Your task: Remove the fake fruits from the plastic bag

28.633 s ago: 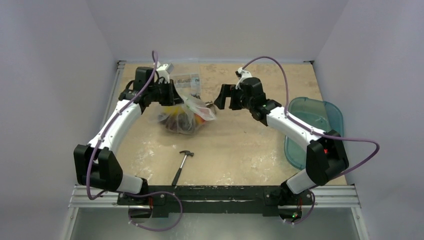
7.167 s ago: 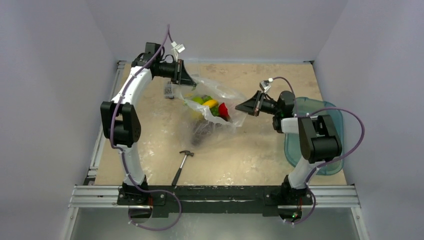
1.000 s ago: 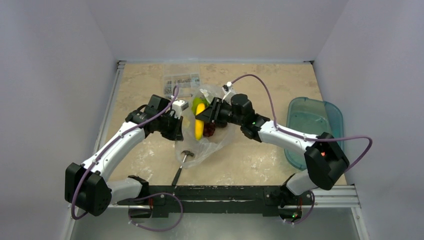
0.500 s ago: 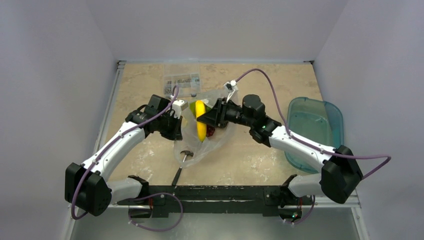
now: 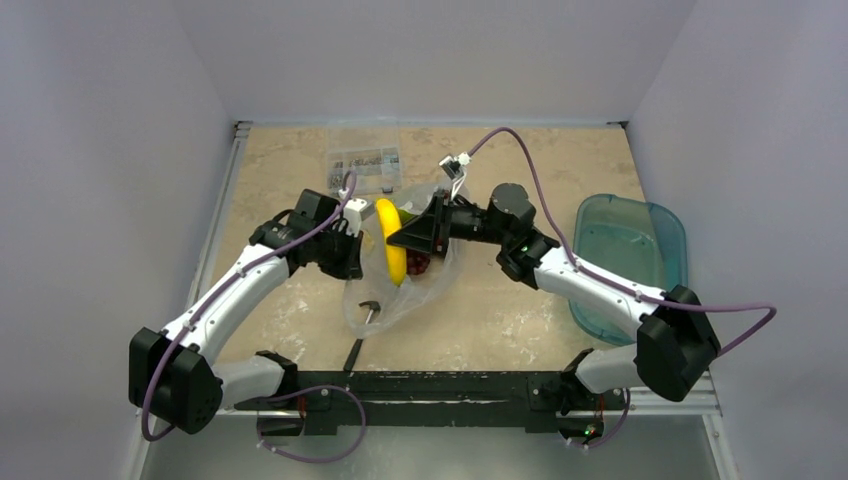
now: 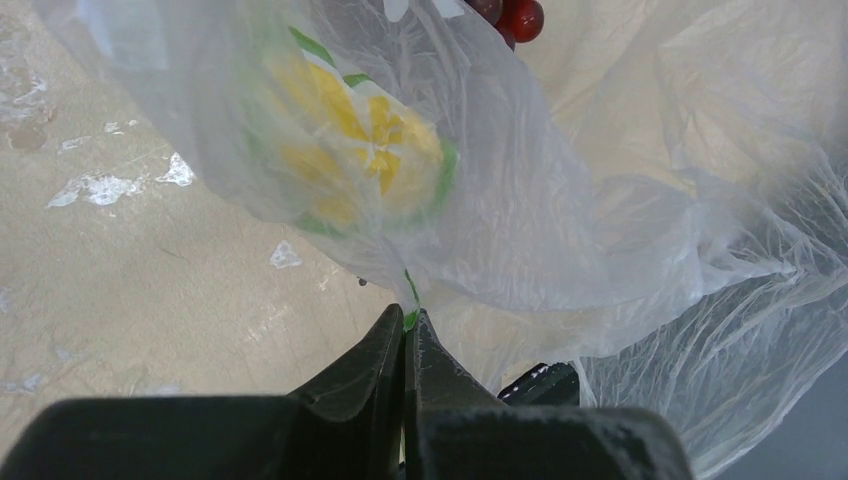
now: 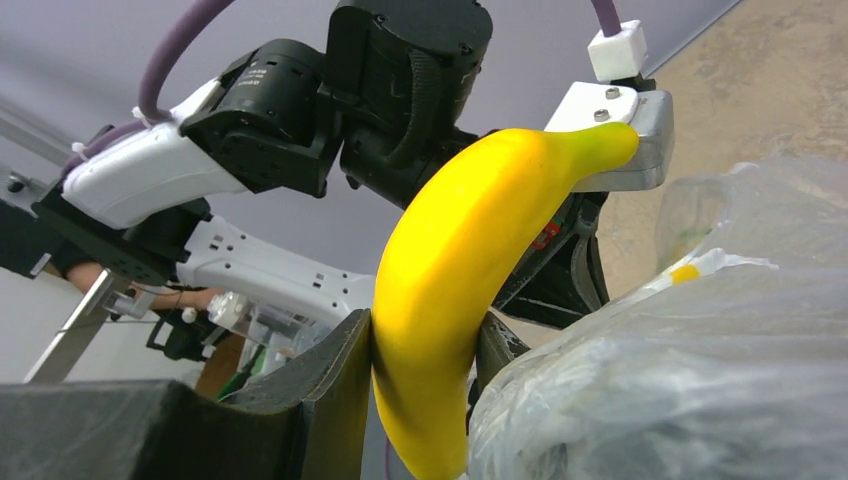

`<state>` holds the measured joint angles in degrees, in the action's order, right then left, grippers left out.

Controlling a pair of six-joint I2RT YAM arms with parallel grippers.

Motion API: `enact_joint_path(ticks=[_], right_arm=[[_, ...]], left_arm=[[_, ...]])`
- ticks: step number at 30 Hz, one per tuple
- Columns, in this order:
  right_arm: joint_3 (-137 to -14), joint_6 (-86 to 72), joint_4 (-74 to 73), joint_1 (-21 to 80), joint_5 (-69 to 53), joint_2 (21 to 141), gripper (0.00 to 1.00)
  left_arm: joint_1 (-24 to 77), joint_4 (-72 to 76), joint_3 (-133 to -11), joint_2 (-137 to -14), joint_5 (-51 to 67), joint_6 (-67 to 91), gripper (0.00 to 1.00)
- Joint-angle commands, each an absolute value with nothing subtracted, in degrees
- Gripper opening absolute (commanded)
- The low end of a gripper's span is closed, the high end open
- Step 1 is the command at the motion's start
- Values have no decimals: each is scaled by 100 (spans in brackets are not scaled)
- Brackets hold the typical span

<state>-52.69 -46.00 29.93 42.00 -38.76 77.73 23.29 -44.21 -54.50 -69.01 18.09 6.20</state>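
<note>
In the top view the thin transparent plastic bag (image 5: pixel 412 292) lies at the table's middle, and it also shows in the wrist views (image 6: pixel 600 200) (image 7: pixel 700 380). My left gripper (image 5: pixel 352 255) (image 6: pixel 408 318) is shut, pinching the bag's edge. My right gripper (image 5: pixel 402 240) (image 7: pixel 425 335) is shut on the yellow banana (image 5: pixel 391 245) (image 7: pixel 470 260), held up above the bag's mouth. Red fruits (image 5: pixel 420 265) (image 6: pixel 515 15) stay inside the bag. A blurred yellow-green print (image 6: pixel 350 150) shows on the film.
A hammer (image 5: pixel 358 342) lies near the front edge, its head under the bag. A clear box of small parts (image 5: pixel 365 165) sits at the back. A teal bin (image 5: pixel 628 255) stands at the right edge.
My right gripper has lifted the banana up and to the left, out of the bag's mouth. The left gripper has let go, pinched the bag anew and moved down and toward the front edge.
</note>
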Motion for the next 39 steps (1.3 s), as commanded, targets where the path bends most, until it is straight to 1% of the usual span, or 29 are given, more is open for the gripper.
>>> enact_joint_path(ticks=[1,6,7,8,10,11,12,16,22,24,30,33,37,39], right_arm=[[-5500,-5224,3979,4180,-4343,7585,2],[-5587,-5797,4622,4195,-5231,7791,2],[-5583,-5675,4345,4194,-5492,7817,2],[-5580,-5272,3725,4193,-5618,7803,2],[-5518,-4204,2103,4205,-5493,7742,2],[-5434,-3890,1590,4206,-5550,7754,2],[-5314,-3734,1386,4209,-5747,7780,2],[-4898,-3551,1288,4295,-6072,7866,3],[-5146,-2817,277,4743,-6191,8272,1],[-5184,-2704,210,4886,-6263,8127,1],[-5307,-2669,185,5009,-6972,7573,0],[-5273,-2576,101,5003,-6987,7312,1],[-5203,-1941,-669,4945,-6675,7187,0],[-5054,-1829,-499,4883,-6326,7092,0]], left_arm=[[2342,-4245,-5492,-6644,1628,507,0],[2335,-4165,-5474,-6389,1502,557,0],[2337,-4129,-5464,-6309,1491,566,0],[2338,-4065,-5417,-6201,1486,589,0],[2338,-3920,-5325,-5973,1499,644,0],[2333,-3840,-5296,-5871,1522,668,0],[2331,-3797,-5296,-5807,1536,690,0],[2288,-3708,-5324,-5684,1587,784,0],[2250,-3556,-5223,-5482,1589,861,0],[2250,-3569,-5216,-5489,1585,855,0],[2241,-3614,-5238,-5514,1533,827,0],[2220,-3638,-5249,-5467,1465,818,0],[2210,-3656,-5194,-5201,1202,858,0],[2204,-3647,-5175,-5049,1168,873,0]])
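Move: The right hand already holds the banana by its middle above the open bag, with bag film close by its fingers. The teal bin lies about 46 cm to its right, 4 cm farther out and 27 cm below. The grapes in the bag are some 5 cm ahead, 3 cm right and 28 cm down. The hammer is about 9 cm back, 8 cm left, 30 cm down. From the left hand, the bin is roughly 57 cm right, 3 cm ahead, 8 cm below. Keeping its grip on the banana, with bag film still hanging against its gripper, the right hand draws back about 15 cm, away from the grapes and towards the bases, drifting slightly right. It lifts briefly, dips well down, then partly rises again, turning some 35 degrees counter-clockwise. The left hand keeps the bag's rim pinched and raises it about 5 cm, tilting its fingers outward. ##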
